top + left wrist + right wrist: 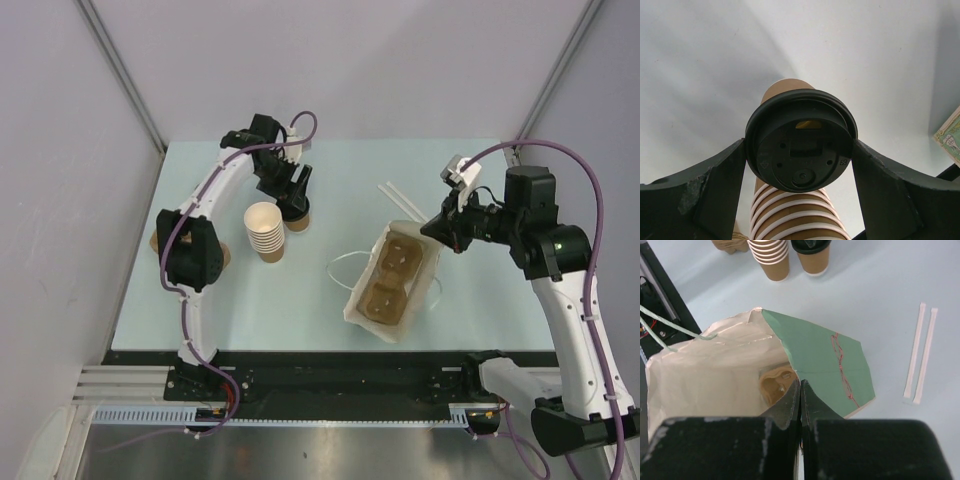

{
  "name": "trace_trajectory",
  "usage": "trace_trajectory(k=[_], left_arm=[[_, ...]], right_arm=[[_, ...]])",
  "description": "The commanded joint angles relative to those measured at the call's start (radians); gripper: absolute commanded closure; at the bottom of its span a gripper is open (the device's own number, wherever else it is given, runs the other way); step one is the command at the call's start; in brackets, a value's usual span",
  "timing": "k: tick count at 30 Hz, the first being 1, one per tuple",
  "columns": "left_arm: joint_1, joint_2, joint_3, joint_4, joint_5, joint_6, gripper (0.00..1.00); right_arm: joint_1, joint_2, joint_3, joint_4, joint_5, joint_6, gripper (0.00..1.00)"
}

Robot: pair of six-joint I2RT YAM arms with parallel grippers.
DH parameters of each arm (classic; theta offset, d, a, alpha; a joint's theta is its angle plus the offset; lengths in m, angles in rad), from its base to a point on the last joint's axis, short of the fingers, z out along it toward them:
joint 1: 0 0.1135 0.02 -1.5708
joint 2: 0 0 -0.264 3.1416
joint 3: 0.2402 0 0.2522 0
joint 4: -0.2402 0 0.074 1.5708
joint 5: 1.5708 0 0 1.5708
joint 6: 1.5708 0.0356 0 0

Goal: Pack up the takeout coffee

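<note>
The takeout coffee [296, 220], a brown paper cup with a black lid [801, 147], stands on the table beside a stack of lidless cups [266, 232]. My left gripper [292, 196] is down over it, and its two fingers press on opposite sides of the lid rim [800, 150]. Seen from the right wrist, the coffee [812, 255] rests upright on the table. My right gripper [801, 386] is shut on the rim of a green-and-white paper bag [820, 355], holding its mouth open. A brown pulp carrier [772, 385] lies inside the bag [360, 300].
The nested cup stack [800, 215] stands close beside the coffee, on its left in the top view. Two wrapped straws [920, 355] lie on the table beyond the bag. The bag's green cord handle [670, 327] loops out toward the cups in the top view. More brown items [225, 255] sit behind the left arm.
</note>
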Motion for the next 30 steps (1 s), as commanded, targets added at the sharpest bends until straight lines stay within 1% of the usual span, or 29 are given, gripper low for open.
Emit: trace_trajectory(k=[1, 7, 10, 14, 18, 24, 26, 30], left_arm=[[0.006, -0.058, 0.012, 0.013, 0.042, 0.019, 0.85], [0.011, -0.072, 0.045, 0.019, 0.088, 0.022, 0.87], [0.012, -0.093, 0.094, 0.013, 0.108, 0.022, 0.88], [0.012, -0.130, 0.218, -0.026, 0.157, 0.022, 0.89], [0.005, -0.176, 0.306, -0.084, 0.236, 0.043, 0.90], [-0.072, -0.284, 0.381, -0.138, 0.287, 0.160, 0.91], [-0.128, -0.326, 0.407, -0.162, 0.286, 0.199, 0.91], [-0.265, -0.403, 0.392, -0.156, 0.255, 0.210, 0.91]], right_arm=[[0.026, -0.040, 0.008, 0.024, -0.048, -0.087, 1.00], [0.034, -0.034, 0.005, 0.039, -0.025, -0.069, 1.00], [0.034, -0.023, 0.005, 0.045, -0.009, -0.040, 1.00], [0.034, 0.002, 0.005, 0.056, 0.015, 0.032, 1.00], [0.034, 0.023, 0.002, 0.065, 0.052, 0.080, 1.00], [0.025, 0.060, -0.014, 0.070, 0.110, 0.141, 1.00], [0.014, 0.083, -0.014, 0.070, 0.115, 0.163, 1.00], [-0.006, 0.115, -0.014, 0.087, 0.120, 0.226, 1.00]])
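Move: The left hand already grips the lidded coffee by its lid; the bag it is meant for lies about 21 cm back and 19 cm to its right, its middle near the hand's height. The cup stack stands some 4 cm back and 6 cm left, 7 cm lower. The right hand has the bag's rim, with the bag's middle about 8 cm left and 16 cm below, nearly level fore and aft; the white straws lie some 27 cm ahead, 2 cm left, 31 cm down. Keeping its grip on the lidded cup, the left hand lingers, then sweeps up with gathering speed, about 26 cm, curving back some 10 cm and rightward; the wrist tips the fingers up and turns clockwise. The right hand, still pinching the bag's rim, eases back a centimetre, then goes about 4 cm forward and slightly down, fingers tilting downward. ##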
